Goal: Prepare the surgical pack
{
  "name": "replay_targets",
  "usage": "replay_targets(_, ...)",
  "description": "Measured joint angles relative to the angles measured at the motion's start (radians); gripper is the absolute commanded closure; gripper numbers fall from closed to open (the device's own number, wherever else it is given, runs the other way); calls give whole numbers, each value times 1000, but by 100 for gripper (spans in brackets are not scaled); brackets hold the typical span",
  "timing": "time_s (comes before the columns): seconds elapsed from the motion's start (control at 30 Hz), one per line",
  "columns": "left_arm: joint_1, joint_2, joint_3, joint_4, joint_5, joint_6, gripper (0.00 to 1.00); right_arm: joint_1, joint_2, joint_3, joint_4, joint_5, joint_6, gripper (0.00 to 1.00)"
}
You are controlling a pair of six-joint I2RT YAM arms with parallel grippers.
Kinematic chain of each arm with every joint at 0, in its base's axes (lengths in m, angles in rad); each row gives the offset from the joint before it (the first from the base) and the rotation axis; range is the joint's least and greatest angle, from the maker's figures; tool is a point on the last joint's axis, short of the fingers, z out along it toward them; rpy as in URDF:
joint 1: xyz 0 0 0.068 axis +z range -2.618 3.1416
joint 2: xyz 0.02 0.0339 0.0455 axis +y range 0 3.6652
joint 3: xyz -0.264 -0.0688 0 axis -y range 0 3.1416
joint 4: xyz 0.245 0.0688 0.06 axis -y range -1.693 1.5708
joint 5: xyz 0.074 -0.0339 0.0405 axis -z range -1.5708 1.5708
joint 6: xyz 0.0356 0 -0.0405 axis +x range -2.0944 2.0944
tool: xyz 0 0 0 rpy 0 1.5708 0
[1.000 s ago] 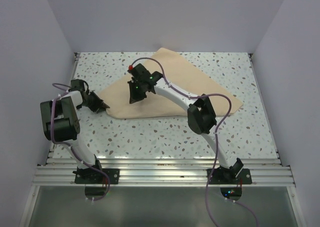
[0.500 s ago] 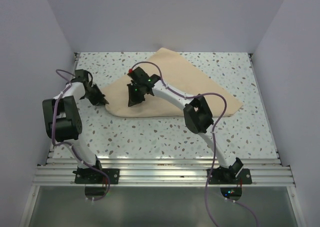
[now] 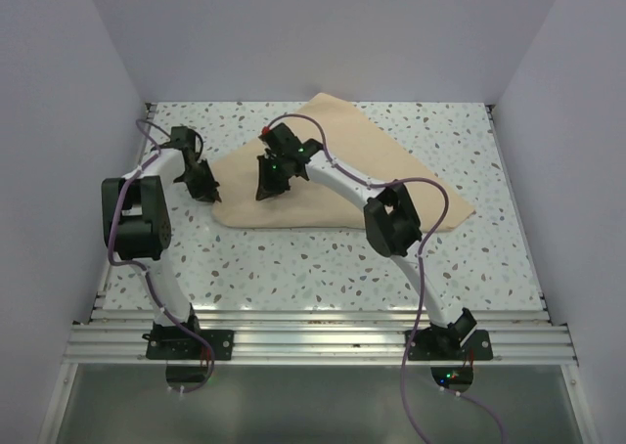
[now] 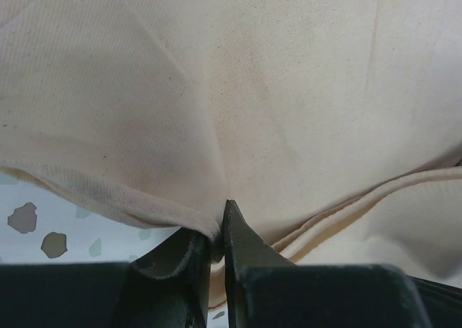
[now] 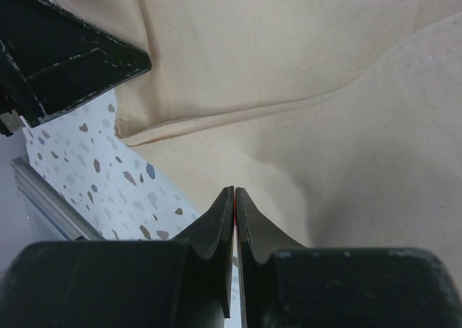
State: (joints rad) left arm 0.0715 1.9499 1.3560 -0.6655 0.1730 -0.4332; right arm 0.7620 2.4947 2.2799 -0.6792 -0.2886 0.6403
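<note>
The surgical pack shows only as a big beige cloth [image 3: 381,165], folded into a rough triangle on the speckled table. My left gripper [image 3: 207,192] is at the cloth's left corner. In the left wrist view it [image 4: 219,227] is shut on the hem of the cloth [image 4: 289,89], which bunches between the fingers. My right gripper [image 3: 266,190] hovers over the cloth's left part. In the right wrist view its jaws [image 5: 234,194] stand together with nothing between them, above the cloth [image 5: 325,53] near its folded edge. What lies under the cloth is hidden.
The speckled table [image 3: 293,258] is walled in white on the left, right and back. An aluminium rail [image 3: 313,336] carrying both arm bases runs along the near edge. The left gripper's black finger [image 5: 65,53] shows at the upper left of the right wrist view.
My left gripper has swung toward the back and right, carrying the cloth's left corner with it. My right gripper has stayed almost in place above the cloth.
</note>
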Motion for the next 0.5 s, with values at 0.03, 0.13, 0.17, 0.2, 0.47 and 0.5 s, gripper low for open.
replay_targets(0.03,0,0,0,-3,-3,1,82,-4,0,0,0,-3,0,93)
replay_targets(0.13,0,0,1,-9,-8,6,77,-11,0,-1,2,-19,0,93)
replay_targets(0.17,0,0,1,-11,-11,7,71,-11,0,-1,3,-20,0,93)
replay_targets(0.2,0,0,2,-13,-14,9,67,-11,0,-1,5,-22,0,93)
replay_targets(0.47,7,6,2,-16,-28,3,58,-11,0,-1,7,-44,-1,93)
replay_targets(0.5,12,10,2,-15,-27,2,58,-11,0,-1,7,-44,-2,93)
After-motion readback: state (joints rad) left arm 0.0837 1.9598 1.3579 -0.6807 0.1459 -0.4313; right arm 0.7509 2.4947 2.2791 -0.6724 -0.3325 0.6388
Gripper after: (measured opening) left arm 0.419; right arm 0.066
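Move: The left hand already has the left fold of the surgical cloth between nearly shut fingers, the held edge right at its pads. The cloth's near left corner lies about 6 cm back and 2 cm to the right of that hand, a little lower. The right gripper's tips are some 12 cm to its right and roughly level in reach. From the right hand, the held fold lies about 12 cm to the left, roughly level in reach and a few centimetres lower. The left fingers let go of their pinch on the cloth fold, opening to not quite half, with the edge still lying against one fingertip. As they open, the hand eases about 1 cm left, with a slight sink and pull back. The right hand stays put over the cloth with its fingers shut. ##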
